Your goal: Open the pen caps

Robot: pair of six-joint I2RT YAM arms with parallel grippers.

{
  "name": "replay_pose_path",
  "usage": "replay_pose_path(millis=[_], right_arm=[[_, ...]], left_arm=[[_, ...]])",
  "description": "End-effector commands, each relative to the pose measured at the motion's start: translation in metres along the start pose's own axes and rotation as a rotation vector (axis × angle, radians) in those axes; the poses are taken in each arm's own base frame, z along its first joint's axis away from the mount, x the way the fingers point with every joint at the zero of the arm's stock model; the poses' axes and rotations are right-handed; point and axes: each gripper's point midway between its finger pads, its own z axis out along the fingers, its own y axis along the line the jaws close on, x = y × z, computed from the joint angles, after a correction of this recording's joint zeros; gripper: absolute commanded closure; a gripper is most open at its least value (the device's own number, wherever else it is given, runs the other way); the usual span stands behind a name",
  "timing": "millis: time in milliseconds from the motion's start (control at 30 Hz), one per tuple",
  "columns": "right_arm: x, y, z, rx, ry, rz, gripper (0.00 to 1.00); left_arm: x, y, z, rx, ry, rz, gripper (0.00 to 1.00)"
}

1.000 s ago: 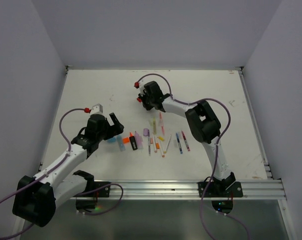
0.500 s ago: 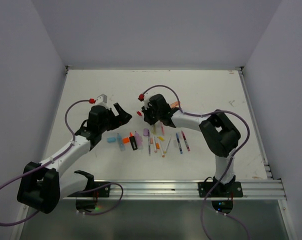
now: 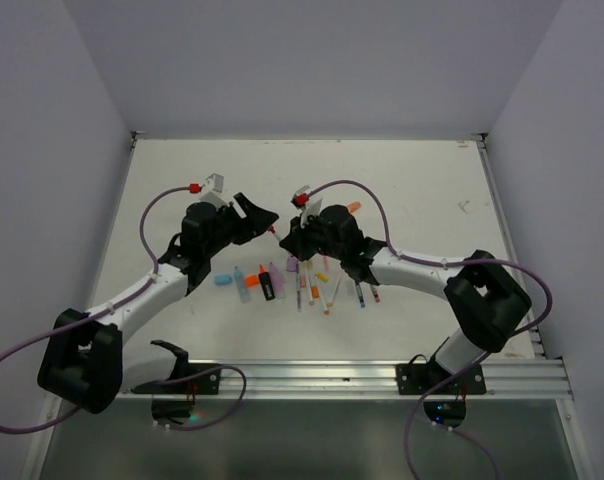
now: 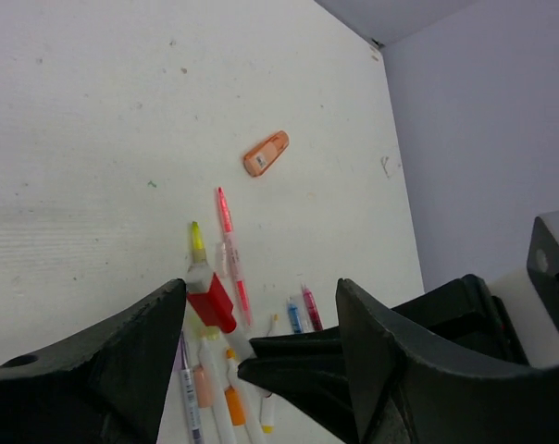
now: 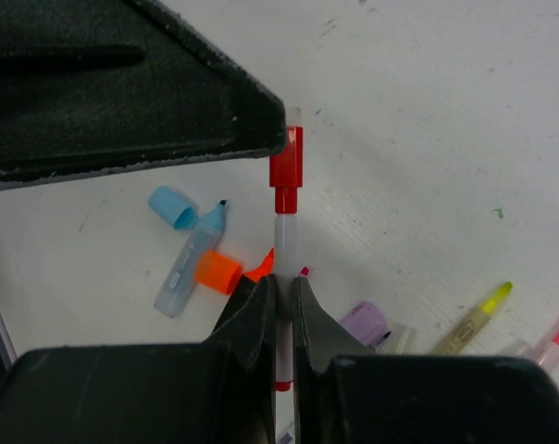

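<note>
My right gripper [image 5: 282, 287] is shut on the white barrel of a pen [image 5: 284, 236] and holds it above the table. The pen's red cap [image 5: 286, 166] points toward my left gripper [image 4: 261, 289]. That gripper is open, with one finger on each side of the red cap [image 4: 211, 305] and a wide gap between them. One left fingertip [image 5: 261, 120] sits right at the cap's end. From above, the two grippers meet nose to nose at mid-table, the left gripper [image 3: 262, 222] just left of the right gripper [image 3: 290, 240].
Below the grippers lie several pens [image 3: 317, 285] in a loose row. Among them are an uncapped light blue highlighter [image 5: 189, 259], its blue cap [image 5: 171, 205], an orange cap [image 5: 217, 273] and a purple cap [image 5: 365, 324]. A small orange object with a label [image 4: 267, 154] lies apart, farther back.
My right gripper brought the pen from the far side toward mid-table. The left gripper rose and swung right to meet it, and its jaws have narrowed around the red cap.
</note>
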Motion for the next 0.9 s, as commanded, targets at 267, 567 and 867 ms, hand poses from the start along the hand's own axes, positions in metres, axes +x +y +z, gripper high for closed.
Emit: replay_pose_path(millis=[267, 567, 867], right_arm=[[-0.03, 0.029, -0.012, -0.07, -0.117, -0.007, 1.0], [-0.03, 0.031, -0.012, -0.075, -0.125, -0.005, 1.0], [-0.028, 0.033, -0.009, -0.082, -0.121, 0.0, 1.0]], left_arm=[[-0.009, -0.011, 0.015, -0.069, -0.025, -0.047, 0.4], [-0.003, -0.013, 0.019, -0.07, -0.01, -0.042, 0.46], [0.001, -0.015, 0.02, -0.065, -0.003, -0.029, 0.86]])
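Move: The red pen cap, on the white pen the right hand holds, is about 2 cm ahead of the left hand, 2 cm to its right and 3 cm below. From the left hand, the purple cap lies some 4 cm back, 8 cm right and 15 cm down; the black marker is 11 cm back, 1 cm left, equally low. From the right hand the red cap is about 2 cm ahead, 4 cm left and 2 cm up. Left fingers ease 2 cm right-down and pinch the red cap as the right brings the pen 2 cm back-left, up. ##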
